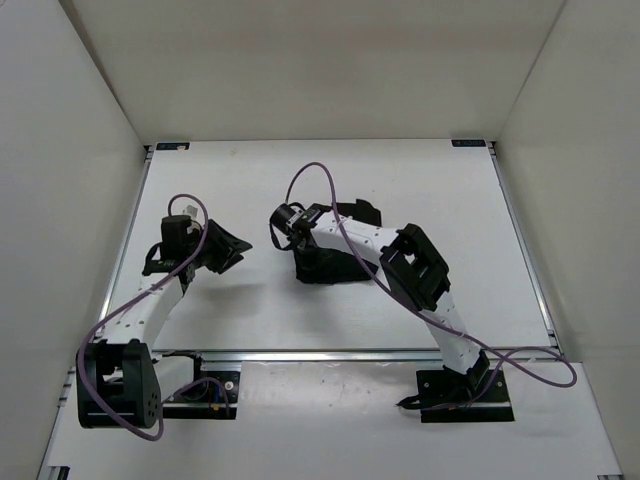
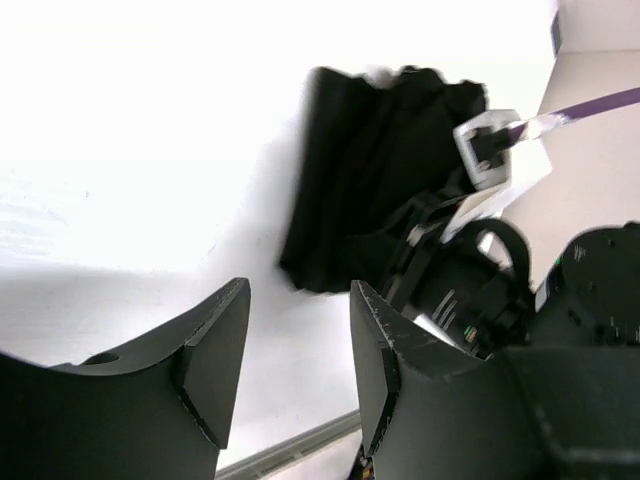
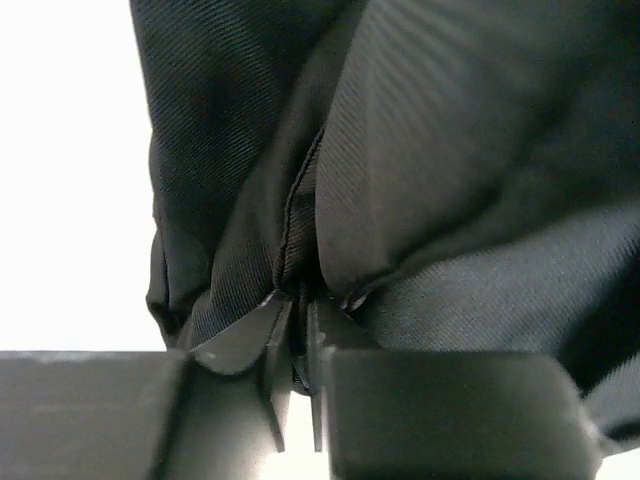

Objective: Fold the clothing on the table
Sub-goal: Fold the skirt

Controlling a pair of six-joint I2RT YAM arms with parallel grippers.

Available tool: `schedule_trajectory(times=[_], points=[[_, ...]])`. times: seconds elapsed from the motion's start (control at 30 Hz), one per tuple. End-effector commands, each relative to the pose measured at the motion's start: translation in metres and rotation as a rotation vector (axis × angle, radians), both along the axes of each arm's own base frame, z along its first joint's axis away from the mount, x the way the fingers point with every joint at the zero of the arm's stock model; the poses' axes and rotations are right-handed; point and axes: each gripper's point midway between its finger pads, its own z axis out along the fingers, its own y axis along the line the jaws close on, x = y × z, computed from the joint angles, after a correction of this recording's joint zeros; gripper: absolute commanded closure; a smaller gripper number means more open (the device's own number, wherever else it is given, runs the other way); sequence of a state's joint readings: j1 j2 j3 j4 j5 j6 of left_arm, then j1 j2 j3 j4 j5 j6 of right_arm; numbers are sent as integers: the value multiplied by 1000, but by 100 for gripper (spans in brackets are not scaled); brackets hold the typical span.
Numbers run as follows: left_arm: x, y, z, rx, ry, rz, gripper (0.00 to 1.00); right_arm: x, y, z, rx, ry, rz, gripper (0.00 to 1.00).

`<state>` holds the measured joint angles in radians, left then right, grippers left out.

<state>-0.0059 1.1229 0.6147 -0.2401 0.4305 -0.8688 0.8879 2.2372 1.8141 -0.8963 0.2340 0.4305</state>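
The clothing (image 1: 335, 265) is a bunched black garment lying near the middle of the white table (image 1: 450, 200). My right gripper (image 1: 303, 243) reaches over its left part from above. In the right wrist view this gripper (image 3: 300, 320) is shut on a seamed fold of the clothing (image 3: 450, 150), with fabric pinched between the fingertips. My left gripper (image 1: 234, 247) is open, to the left of the garment and apart from it. In the left wrist view its jaws (image 2: 298, 360) hold nothing, with bare table (image 2: 120, 150) between them, and the clothing (image 2: 370, 180) lies further ahead.
The right arm's wrist and purple cable (image 2: 590, 105) cross the right side of the left wrist view. A metal rail (image 1: 350, 353) runs along the table's near edge. Off-white walls (image 1: 60, 150) enclose the left, right and far sides.
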Motion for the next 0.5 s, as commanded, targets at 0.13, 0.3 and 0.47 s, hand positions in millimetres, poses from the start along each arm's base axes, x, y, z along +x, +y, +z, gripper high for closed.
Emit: schedule_trajectory(times=[0.13,0.3,0.47], points=[[2,12,8,-8,11,39,42,5,-51,5,-204,-46,-63,82],[9,31,16,8,-4,65,42,-11,-3,46,-4,-79,105,55],[22,53,40,26,-44,102,41,-27,14,93,160,-166,188,46]])
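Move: The right fingers are shut on the black skirt close to its near edge, about 3 cm to the right of its near-left corner. The bundle's middle lies some 7 cm ahead and 6 cm to the right, a centimetre lower. The open left gripper hangs roughly 14 cm to the left, 9 cm higher. From that left hand, the skirt's middle is about 20 cm to the right, 8 cm ahead and 11 cm down. The right fingers let go of the skirt's near-left part, opening to about half while the hand sweeps some 4 cm to the right, low over the table. That hand then turns back, rising 3–4 cm as it goes left and back about 3 cm each, off the near edge. Meanwhile the open left hand drifts about 4 cm to the left, away from the skirt, lifting slightly at the end. ##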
